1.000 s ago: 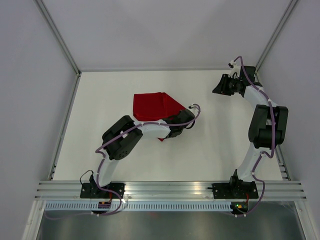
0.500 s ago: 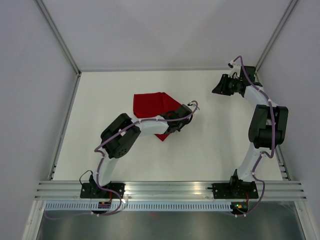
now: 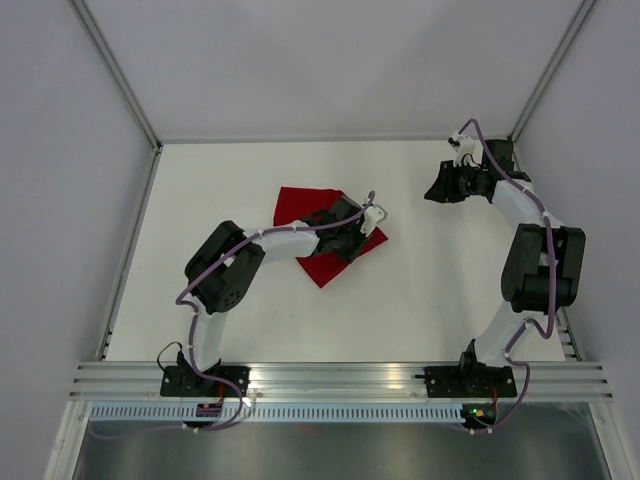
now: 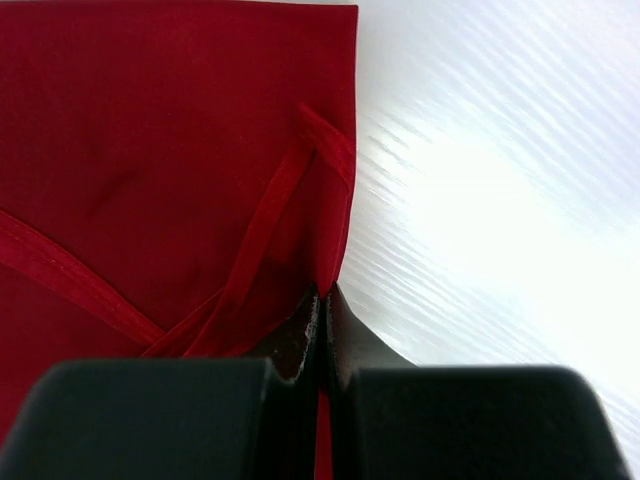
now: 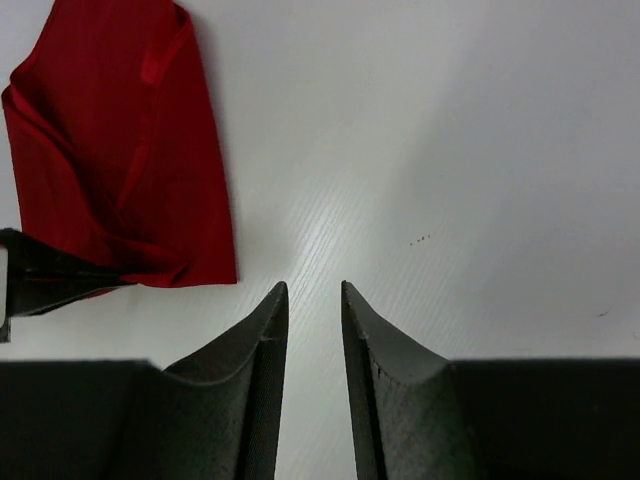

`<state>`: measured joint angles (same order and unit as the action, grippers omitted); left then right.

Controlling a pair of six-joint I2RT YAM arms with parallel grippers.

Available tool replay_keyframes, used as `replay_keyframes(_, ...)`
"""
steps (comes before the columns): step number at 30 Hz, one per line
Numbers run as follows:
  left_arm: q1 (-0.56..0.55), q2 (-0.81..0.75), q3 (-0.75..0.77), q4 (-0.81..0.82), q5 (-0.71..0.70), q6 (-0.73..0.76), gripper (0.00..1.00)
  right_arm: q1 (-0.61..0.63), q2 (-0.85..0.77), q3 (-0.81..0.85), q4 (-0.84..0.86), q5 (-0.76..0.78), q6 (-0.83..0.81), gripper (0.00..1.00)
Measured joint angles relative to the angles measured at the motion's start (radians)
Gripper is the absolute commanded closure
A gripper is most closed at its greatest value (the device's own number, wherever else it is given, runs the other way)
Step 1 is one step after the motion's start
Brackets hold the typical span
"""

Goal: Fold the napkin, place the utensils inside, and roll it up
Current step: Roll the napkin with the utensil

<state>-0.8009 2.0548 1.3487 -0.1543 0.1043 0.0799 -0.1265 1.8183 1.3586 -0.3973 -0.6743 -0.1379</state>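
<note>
The deep-red napkin (image 3: 325, 268) lies partly folded over itself in the middle of the white table, with a hemmed flap crossing its top layer (image 4: 150, 150). My left gripper (image 3: 345, 248) reaches over it and is shut on the napkin's edge (image 4: 325, 292), with a strip of red cloth showing between the closed jaws. My right gripper (image 3: 440, 186) hovers at the far right of the table, apart from the cloth, and its fingers (image 5: 313, 290) stand open over bare table. The right wrist view also shows the napkin (image 5: 120, 150), up at the left. No utensils are in view.
The white table (image 3: 430, 290) is bounded by grey walls and a metal frame at the back and sides. An aluminium rail (image 3: 340, 378) carrying both arm bases runs along the near edge. The tip of the left gripper (image 5: 40, 280) shows at the left edge of the right wrist view.
My left gripper has shut on the napkin's edge and turned with it, reshaping the cloth. The right arm has shifted slightly, its jaws staying open.
</note>
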Motion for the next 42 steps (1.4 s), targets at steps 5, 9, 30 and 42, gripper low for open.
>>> replay_keyframes(5,0.019,-0.021,-0.035,-0.025,0.201,-0.013,0.98,0.001,-0.123,-0.08,-0.039,-0.066,-0.166,0.65)
replay_keyframes(9,0.023,-0.022,-0.048,-0.056,0.335,-0.023,0.98,0.023,-0.233,-0.177,-0.056,-0.098,-0.321,0.64)
replay_keyframes(30,0.05,-0.01,-0.079,-0.298,0.636,-0.034,0.98,0.531,-0.7,-0.766,0.017,-0.006,-0.819,0.43)
replay_keyframes(42,0.05,-0.002,-0.079,-0.34,0.665,-0.034,0.98,0.792,-0.704,-0.889,0.222,0.166,-0.815,0.39)
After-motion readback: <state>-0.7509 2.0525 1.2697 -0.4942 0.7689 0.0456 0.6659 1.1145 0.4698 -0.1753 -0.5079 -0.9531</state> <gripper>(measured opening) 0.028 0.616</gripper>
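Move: The left fingers already pinch the roll on the napkin's near-right edge. From the left hand, the napkin's right corner lies about 5 cm ahead and 9 cm right, the near corner roughly 7 cm back and 7 cm left, the far-left corner some 18 cm ahead and 17 cm left. The right hand, empty and partly open, has that right corner about 6 cm back, 15 cm left and 11 cm below, and the near corner 19 cm back and 31 cm left. Keep the left gripper shut on the roll and drag it back towards the base about 14 cm, low over the table, tilting the wrist some 40 degrees so the fingers swing to point back-right. Meanwhile sweep the right gripper back about 26 cm and left 17, lifting briefly, then sinking to the napkin's right corner, rolling counter-clockwise and opening its fingers wider. ##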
